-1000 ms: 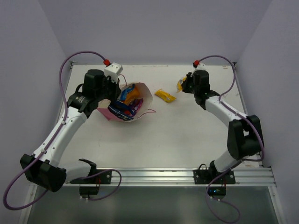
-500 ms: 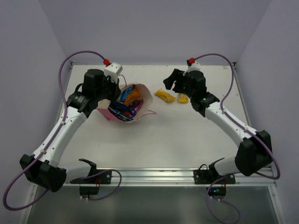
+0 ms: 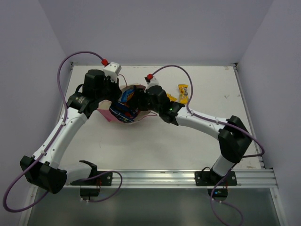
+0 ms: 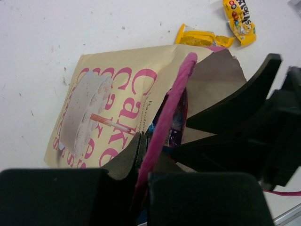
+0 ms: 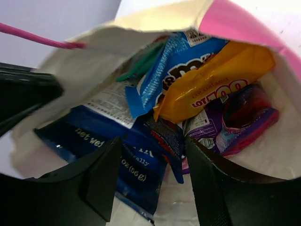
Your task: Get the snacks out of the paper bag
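The paper bag [image 3: 126, 122] lies on its side left of the table's middle, its mouth open toward the right. My left gripper [image 3: 117, 89] is shut on its pink handle and rim [image 4: 171, 99]; the cream face [image 4: 108, 99] carries pink writing. My right gripper [image 3: 137, 100] is open at the bag's mouth and holds nothing. In the right wrist view its fingers [image 5: 101, 183] straddle a dark blue packet [image 5: 108, 155]. Deeper inside lie a blue packet [image 5: 174, 70], an orange pouch [image 5: 211, 84] and a purple packet [image 5: 235, 122]. Two yellow packets lie on the table outside: one [image 3: 182, 93] in the open, one [image 3: 170, 97] partly behind my right arm.
The yellow packets also show in the left wrist view [image 4: 240, 19], beyond the bag's mouth. A loose pink handle loop [image 3: 149, 113] trails on the table by the bag. White walls close the table at the back and both sides.
My right arm let go of a yellow packet at the back right, then swung left to the bag's mouth. The left arm and the bag have stayed put.
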{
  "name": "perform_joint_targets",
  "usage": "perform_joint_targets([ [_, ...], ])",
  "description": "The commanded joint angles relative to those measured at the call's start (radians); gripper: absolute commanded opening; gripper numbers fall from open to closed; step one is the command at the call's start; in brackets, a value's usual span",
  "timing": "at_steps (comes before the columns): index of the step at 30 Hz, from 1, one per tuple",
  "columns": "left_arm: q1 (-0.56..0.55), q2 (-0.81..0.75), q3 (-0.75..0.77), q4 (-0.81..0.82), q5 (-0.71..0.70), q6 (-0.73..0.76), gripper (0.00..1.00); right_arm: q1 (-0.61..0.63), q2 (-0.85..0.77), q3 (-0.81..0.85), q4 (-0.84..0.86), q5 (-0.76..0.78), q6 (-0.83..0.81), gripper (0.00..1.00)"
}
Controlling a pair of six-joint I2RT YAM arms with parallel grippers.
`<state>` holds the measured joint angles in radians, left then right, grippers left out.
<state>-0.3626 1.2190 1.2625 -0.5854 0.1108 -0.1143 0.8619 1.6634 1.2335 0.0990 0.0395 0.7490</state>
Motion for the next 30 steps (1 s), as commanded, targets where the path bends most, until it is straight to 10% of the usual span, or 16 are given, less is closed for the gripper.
perform_joint_targets([
  [1,-0.001,-0.012,0.048,0.035,-0.007,-0.062,0.0,0.014,0.033,0.081,0.068,0.037,0.026,0.6],
  [19,-0.001,-0.018,0.026,0.039,0.02,-0.064,0.0,0.014,0.259,0.268,0.01,0.063,0.053,0.55],
  [30,-0.001,-0.021,0.009,0.03,-0.014,-0.041,0.0,0.012,0.133,0.199,0.024,0.059,-0.029,0.08],
])
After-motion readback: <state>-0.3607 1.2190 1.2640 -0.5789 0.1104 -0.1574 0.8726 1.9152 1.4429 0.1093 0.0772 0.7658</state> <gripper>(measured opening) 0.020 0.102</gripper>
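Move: The orange packet lies in the tilted paper bag, about 4 cm ahead of the right hand, 4 cm left and 3 cm below, with the blue M&M's packet roughly 2 cm beyond and to the left of it. The navy packet is some 3 cm back, 7 cm left and 6 cm below the right hand. From the left hand at the bag's mouth, the orange packet is some 7 cm right, 3 cm ahead and 7 cm lower. Among the packets around the orange and blue ones, the right fingers close from over half open to nearly shut, though what they catch is hidden. First the right hand pushes deeper into the bag, forward and left about 6 cm in all, bobbing on the way and sinking some 3 cm by the end. The left hand stays put, still gripping the bag at its mouth. ##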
